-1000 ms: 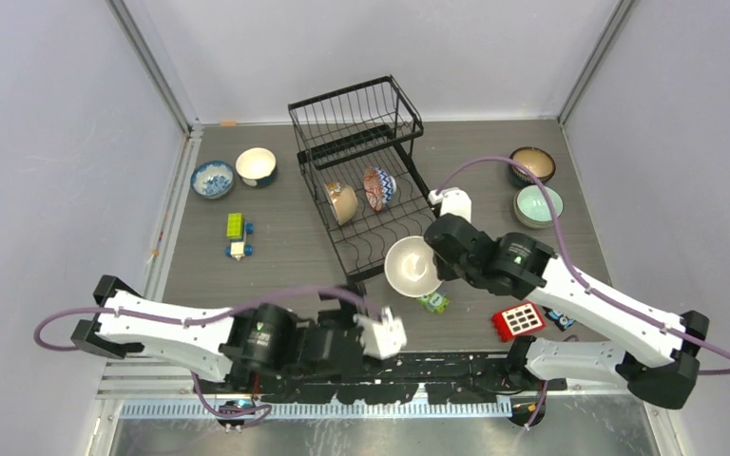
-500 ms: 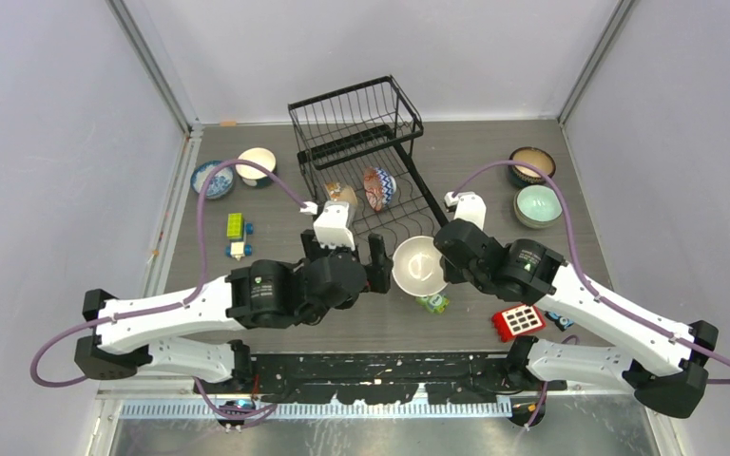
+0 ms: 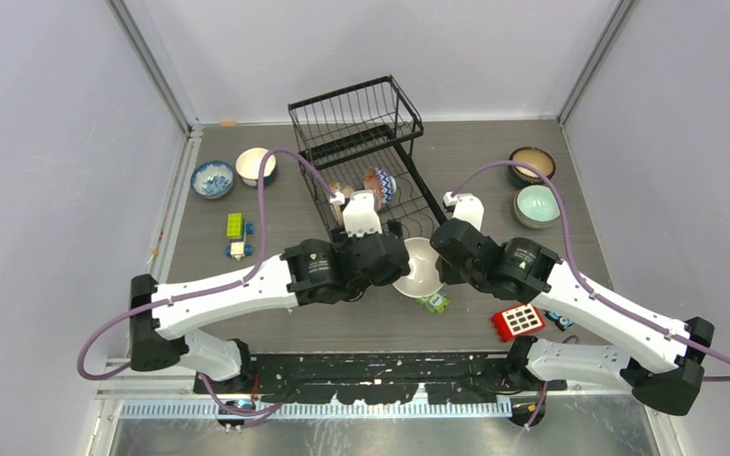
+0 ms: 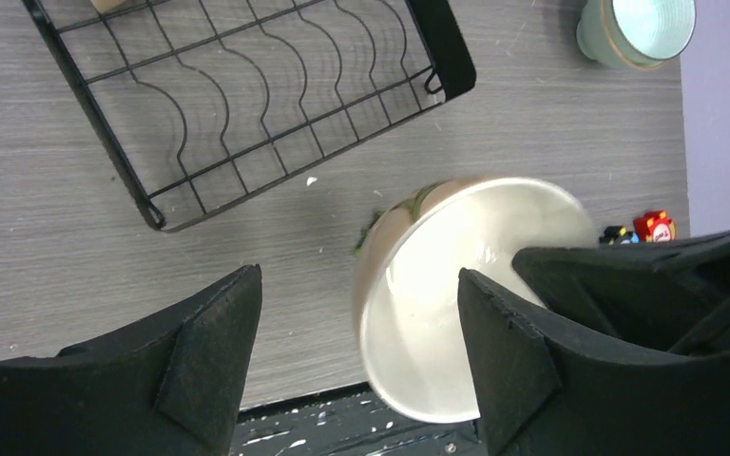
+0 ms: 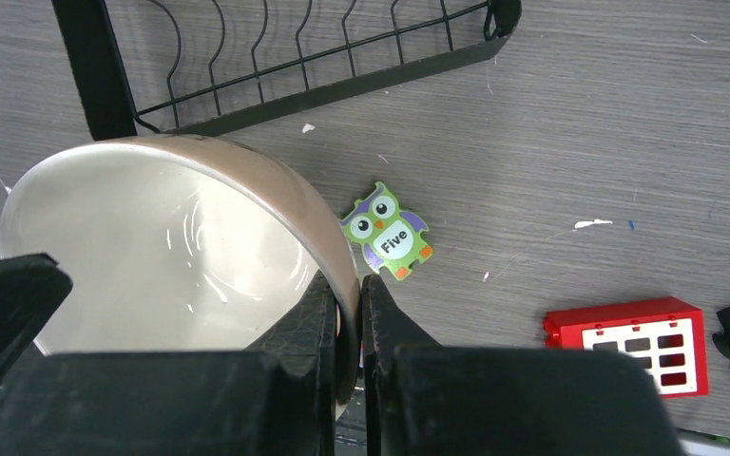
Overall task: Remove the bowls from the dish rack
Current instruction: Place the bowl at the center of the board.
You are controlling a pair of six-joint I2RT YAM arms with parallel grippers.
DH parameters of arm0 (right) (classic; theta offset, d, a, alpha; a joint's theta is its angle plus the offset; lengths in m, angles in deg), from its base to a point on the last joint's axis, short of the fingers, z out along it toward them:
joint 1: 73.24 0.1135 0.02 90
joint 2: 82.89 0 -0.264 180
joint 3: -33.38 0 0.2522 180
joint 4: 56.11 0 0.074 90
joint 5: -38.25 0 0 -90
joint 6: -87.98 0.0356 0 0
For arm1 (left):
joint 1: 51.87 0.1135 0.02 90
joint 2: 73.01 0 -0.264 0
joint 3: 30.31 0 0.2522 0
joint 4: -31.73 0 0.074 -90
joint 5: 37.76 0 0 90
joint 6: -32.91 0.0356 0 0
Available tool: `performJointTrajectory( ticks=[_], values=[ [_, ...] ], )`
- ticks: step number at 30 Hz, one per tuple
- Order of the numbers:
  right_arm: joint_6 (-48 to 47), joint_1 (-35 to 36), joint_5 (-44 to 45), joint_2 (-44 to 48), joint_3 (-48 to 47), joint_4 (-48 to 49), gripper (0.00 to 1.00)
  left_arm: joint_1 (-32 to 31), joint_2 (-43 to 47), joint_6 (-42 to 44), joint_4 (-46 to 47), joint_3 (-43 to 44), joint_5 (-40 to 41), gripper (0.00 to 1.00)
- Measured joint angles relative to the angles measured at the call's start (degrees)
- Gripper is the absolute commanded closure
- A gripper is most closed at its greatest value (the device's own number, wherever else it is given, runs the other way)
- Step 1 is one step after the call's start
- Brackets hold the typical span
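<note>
A cream bowl with a tan outside (image 3: 422,270) (image 4: 456,313) (image 5: 152,256) hangs tilted just off the dish rack's (image 3: 356,123) front corner. My right gripper (image 3: 440,261) (image 5: 349,285) is shut on its rim. My left gripper (image 3: 401,266) (image 4: 356,294) stands open astride the opposite rim, one finger inside the bowl and one outside, with a gap to the outer wall. On the rack's lower tray (image 4: 247,95) a reddish patterned bowl (image 3: 377,187) stands on edge. A tan bowl (image 3: 338,193) beside it is mostly hidden by my left wrist.
On the table stand a blue-patterned bowl (image 3: 213,178) and a cream bowl (image 3: 256,165) at the back left, and a dark brown bowl (image 3: 532,163) and a mint bowl (image 3: 539,204) at the back right. Toy blocks lie about: an owl (image 5: 387,231), a red one (image 5: 627,347), a green one (image 3: 235,225).
My left arm has swung from the near edge up to the held bowl, and its jaws have narrowed a little. The right gripper and its bowl have barely shifted.
</note>
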State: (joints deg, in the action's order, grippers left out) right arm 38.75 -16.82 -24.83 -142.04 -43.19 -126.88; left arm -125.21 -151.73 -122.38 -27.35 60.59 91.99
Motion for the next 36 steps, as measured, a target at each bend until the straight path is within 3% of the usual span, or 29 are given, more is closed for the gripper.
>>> performJointTrajectory(
  ticks=[6, 16, 22, 24, 29, 32, 36],
  values=[
    [0.17, 0.00, 0.02, -0.63, -0.63, -0.04, 0.99, 0.72, -4.35, -0.15, -1.90, 6.16, -0.46, 0.30],
    [0.61, 0.00, 0.04, -0.90, -1.81, -0.02, 0.99, 1.09, -4.74, -0.42, -2.32, 3.21, -2.14, 0.49],
    [0.96, 0.00, -0.02, -2.01, -2.64, -0.02, 0.99, 1.25, -4.74, -0.46, -2.32, 1.01, -2.95, 0.55],
    [1.05, 0.00, -0.04, -2.40, -2.71, -0.04, 0.99, 1.31, -4.74, -0.44, -2.25, 0.98, -2.95, 0.63],
    [1.29, -0.02, -0.26, -2.99, -3.32, -0.17, 0.99, 1.77, -4.76, -0.63, -2.08, 0.81, -3.02, 0.97],
    [1.40, -0.02, -0.44, -3.23, -3.54, -0.04, 0.99, 1.88, -4.74, -0.26, -1.95, 0.57, -3.26, 1.00],
    [1.44, -0.02, -0.48, -3.63, -3.63, -0.04, 0.73, 2.10, -4.74, -0.31, -2.03, 0.42, -3.41, 1.00]
  ],
)
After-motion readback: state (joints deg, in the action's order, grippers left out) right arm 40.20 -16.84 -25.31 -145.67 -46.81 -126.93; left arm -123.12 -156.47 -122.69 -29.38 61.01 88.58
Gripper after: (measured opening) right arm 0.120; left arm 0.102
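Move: The bowl hangs from the right gripper. Its middle is some 6 cm to that hand's left, level ahead and 2 cm lower; from the left hand it is about 6 cm to the right and 5 cm below. From the left hand the dish rack's middle lies about 17 cm ahead, 1 cm left, and the owl block 10 cm right, 1 cm back, both roughly 20 cm lower. Bring the left gripper about 1.5 cm to the right and 1 cm up, then sink it some 4 cm, easing back left, so its open fingers straddle the bowl's near-side left rim; close them until they pinch the rim. Keep the right gripper's hold on the opposite rim as it eases about 1.5 cm left, carrying the bowl towards the left hand. ##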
